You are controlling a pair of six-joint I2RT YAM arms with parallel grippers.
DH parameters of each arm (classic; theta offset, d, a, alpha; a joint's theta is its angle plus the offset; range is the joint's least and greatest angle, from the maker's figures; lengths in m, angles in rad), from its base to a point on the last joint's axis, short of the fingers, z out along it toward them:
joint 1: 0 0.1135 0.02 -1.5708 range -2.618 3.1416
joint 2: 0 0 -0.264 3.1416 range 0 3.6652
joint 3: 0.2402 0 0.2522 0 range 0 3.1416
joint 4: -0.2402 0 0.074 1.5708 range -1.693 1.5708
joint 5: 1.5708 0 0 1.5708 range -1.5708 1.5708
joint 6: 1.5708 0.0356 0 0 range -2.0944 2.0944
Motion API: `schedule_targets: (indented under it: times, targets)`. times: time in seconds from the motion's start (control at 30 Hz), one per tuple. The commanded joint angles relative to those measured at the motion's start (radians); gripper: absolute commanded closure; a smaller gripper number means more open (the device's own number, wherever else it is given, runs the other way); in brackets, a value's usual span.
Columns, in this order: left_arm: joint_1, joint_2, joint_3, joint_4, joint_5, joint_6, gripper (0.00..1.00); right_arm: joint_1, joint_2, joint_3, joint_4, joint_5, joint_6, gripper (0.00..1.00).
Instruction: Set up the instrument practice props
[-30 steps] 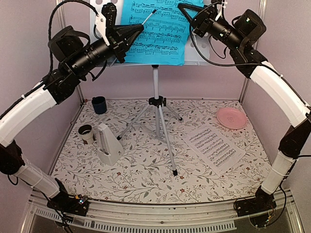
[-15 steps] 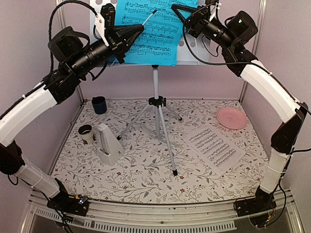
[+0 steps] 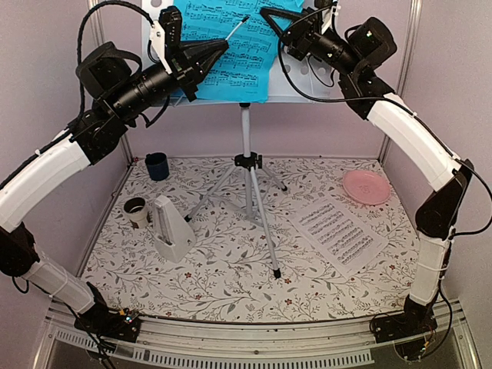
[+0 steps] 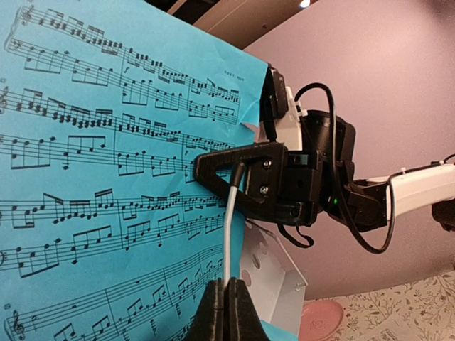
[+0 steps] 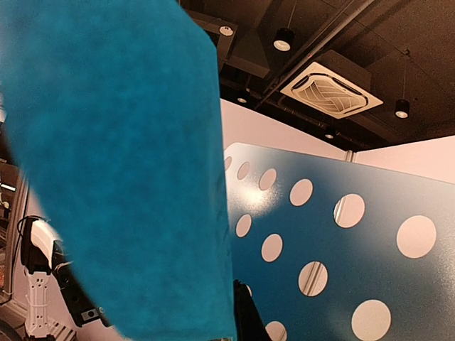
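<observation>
The pale perforated music stand [image 3: 310, 83] rises on its silver tripod [image 3: 247, 163] at the back centre. Against its desk leans the bright blue music sheet [image 3: 223, 54]. My right gripper [image 3: 270, 15] is shut on that sheet's upper right edge; the right wrist view shows the blue music sheet [image 5: 121, 177] blurred in front of the stand [image 5: 341, 234]. My left gripper [image 4: 227, 284] is shut on a thin white wire arm [image 4: 227, 234] that crosses the sheet. The white music sheet [image 3: 340, 233] lies flat at the right. A white metronome [image 3: 171, 228] stands at the left.
A pink plate [image 3: 366, 186] lies at the back right and a dark blue cup [image 3: 157, 165] at the back left. A small pale cup [image 3: 136, 209] sits beside the metronome. The tripod's legs spread across the middle of the flowered mat [image 3: 231, 288].
My right gripper has moved left along the stand's top, carrying the blue sheet left with it. The left arm and the wire arm have stayed put.
</observation>
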Motion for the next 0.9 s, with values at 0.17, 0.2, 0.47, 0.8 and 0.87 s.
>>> schedule_targets:
  times: [0.17, 0.2, 0.47, 0.8, 0.87]
  targets:
    - [0.0, 0.006, -0.014, 0.023, 0.061, -0.027, 1.0, 0.039, 0.064, 0.072, 0.061, -0.02, 0.006, 1.0]
    - [0.0, 0.006, -0.014, 0.025, 0.062, -0.027, 1.0, 0.04, 0.068, 0.076, 0.068, -0.021, 0.009, 1.0]
    - [0.0, 0.013, -0.018, 0.03, 0.066, -0.025, 1.0, 0.059, 0.076, 0.082, 0.103, -0.038, 0.007, 0.99]
    - [0.0, 0.011, -0.028, 0.039, 0.061, -0.029, 1.0, 0.071, 0.089, 0.084, 0.108, -0.026, -0.02, 0.76]
    - [0.0, 0.01, -0.03, 0.043, 0.054, -0.035, 1.0, 0.072, 0.087, 0.085, 0.11, -0.024, -0.021, 0.72]
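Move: The right hand, still pinching the blue sheet near its right side, has the left page holder's black tip about 2 cm to its left, 1 cm nearer the robot and 1 cm lower. The sheet's middle is some 6 cm left, 2 cm ahead and 3 cm down, and the right page holder's middle about 8 cm right, 4 cm ahead and 5 cm down. From the left gripper that tip is roughly 3 cm right, 2 cm ahead and 4 cm up. Slide the blue sheet left behind the lifted page holder with the right gripper, drawing it about 3 cm left and some 2 cm back towards the holder's tip. Near the end of that travel start parting the right fingers, to about a quarter open. Keep the left gripper still and shut on the page holder. ##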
